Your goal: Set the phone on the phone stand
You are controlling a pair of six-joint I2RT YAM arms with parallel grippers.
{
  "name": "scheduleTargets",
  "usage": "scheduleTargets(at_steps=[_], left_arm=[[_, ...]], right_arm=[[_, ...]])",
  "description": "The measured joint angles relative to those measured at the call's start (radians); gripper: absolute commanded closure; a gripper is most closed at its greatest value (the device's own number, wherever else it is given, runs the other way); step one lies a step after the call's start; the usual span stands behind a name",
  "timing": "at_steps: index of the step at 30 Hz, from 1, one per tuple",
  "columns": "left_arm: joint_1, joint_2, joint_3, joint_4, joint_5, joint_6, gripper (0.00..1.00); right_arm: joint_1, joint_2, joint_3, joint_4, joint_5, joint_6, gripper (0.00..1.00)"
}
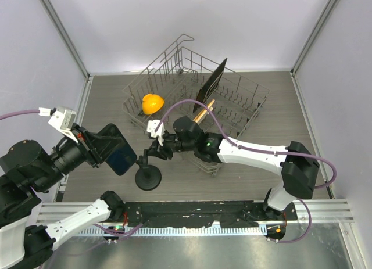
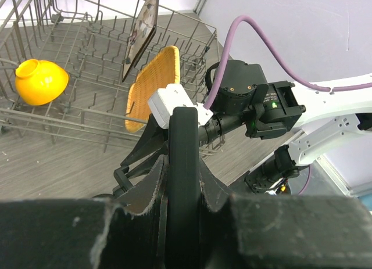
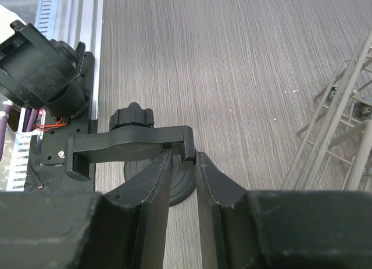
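The phone [image 1: 121, 155], a glossy black slab, is held off the table at the left with my left gripper [image 1: 109, 148] shut on it. In the left wrist view the phone [image 2: 185, 135] stands edge-on between the fingers of the left gripper [image 2: 183, 167]. The phone stand [image 1: 148, 177] rests on its round disc base just right of the phone. My right gripper [image 1: 156, 148] reaches in from the right onto the stand's upper clip. In the right wrist view the right gripper [image 3: 183, 157] is part open round the hooked end of the clip bar [image 3: 128, 144], above the disc base [image 3: 181, 186].
A grey wire dish rack [image 1: 251, 101] fills the back middle, holding a yellow bowl [image 1: 152, 103], an upright black board [image 1: 211, 83] and a woven plate [image 2: 154, 83]. The metal rail [image 1: 232, 210] with the arm bases runs along the near edge.
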Motion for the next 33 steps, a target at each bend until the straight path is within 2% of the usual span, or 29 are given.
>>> scheduleTargets(at_steps=[4,7,8,9,11,17,20,27,33], left_arm=[[0.000,-0.001,0.000,-0.002,0.001,0.001,1.00],[0.000,-0.003,0.000,-0.006,0.003,0.003,1.00],[0.000,-0.005,0.000,-0.008,0.003,0.006,1.00],[0.000,-0.006,0.000,-0.009,0.004,0.009,1.00],[0.000,-0.010,0.000,-0.012,0.005,0.013,1.00],[0.000,-0.014,-0.002,-0.013,0.008,0.014,1.00],[0.000,-0.014,-0.020,-0.014,0.008,0.018,1.00],[0.000,0.002,-0.098,0.003,0.010,0.024,1.00],[0.000,0.040,-0.191,0.057,0.065,0.028,1.00]], right_arm=[[0.002,0.014,0.015,-0.002,-0.001,0.000,0.72],[0.005,0.023,0.026,-0.002,0.000,0.000,0.76],[0.006,0.024,0.027,0.000,0.000,0.000,0.79],[0.008,0.024,0.028,0.001,0.000,0.000,0.88],[0.011,0.024,0.028,0.005,0.001,0.000,1.00],[0.034,0.024,0.027,0.006,0.073,0.035,1.00],[0.069,0.006,0.005,0.021,0.214,0.103,1.00],[0.221,-0.089,-0.093,0.023,0.772,0.252,1.00],[0.243,-0.146,-0.133,-0.023,1.054,0.375,1.00]])
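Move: The left hand already grips the phone high up; the phone stand is some 30 cm below it, about 4 cm ahead and 2 cm to its right. The right hand's parted fingers straddle the front end of the stand's bracket, so the stand's middle is about 9 cm lower, 4 cm back and 3 cm left of that hand. From the right hand, the yellow bowl sits about 22 cm ahead and 1 cm left, the wicker tray about 18 cm ahead and 16 cm right, both roughly 10 cm lower. The right fingers close and pinch the end of the stand's bracket, then the hand carries the stand about 7 cm to the right and slightly forward at nearly constant height, swinging clockwise by some 45 degrees. After staying almost in place at first, the left hand keeps its hold on the phone and sinks about 6 cm towards the stand, easing right and a little forward as its wrist tilts slightly. ##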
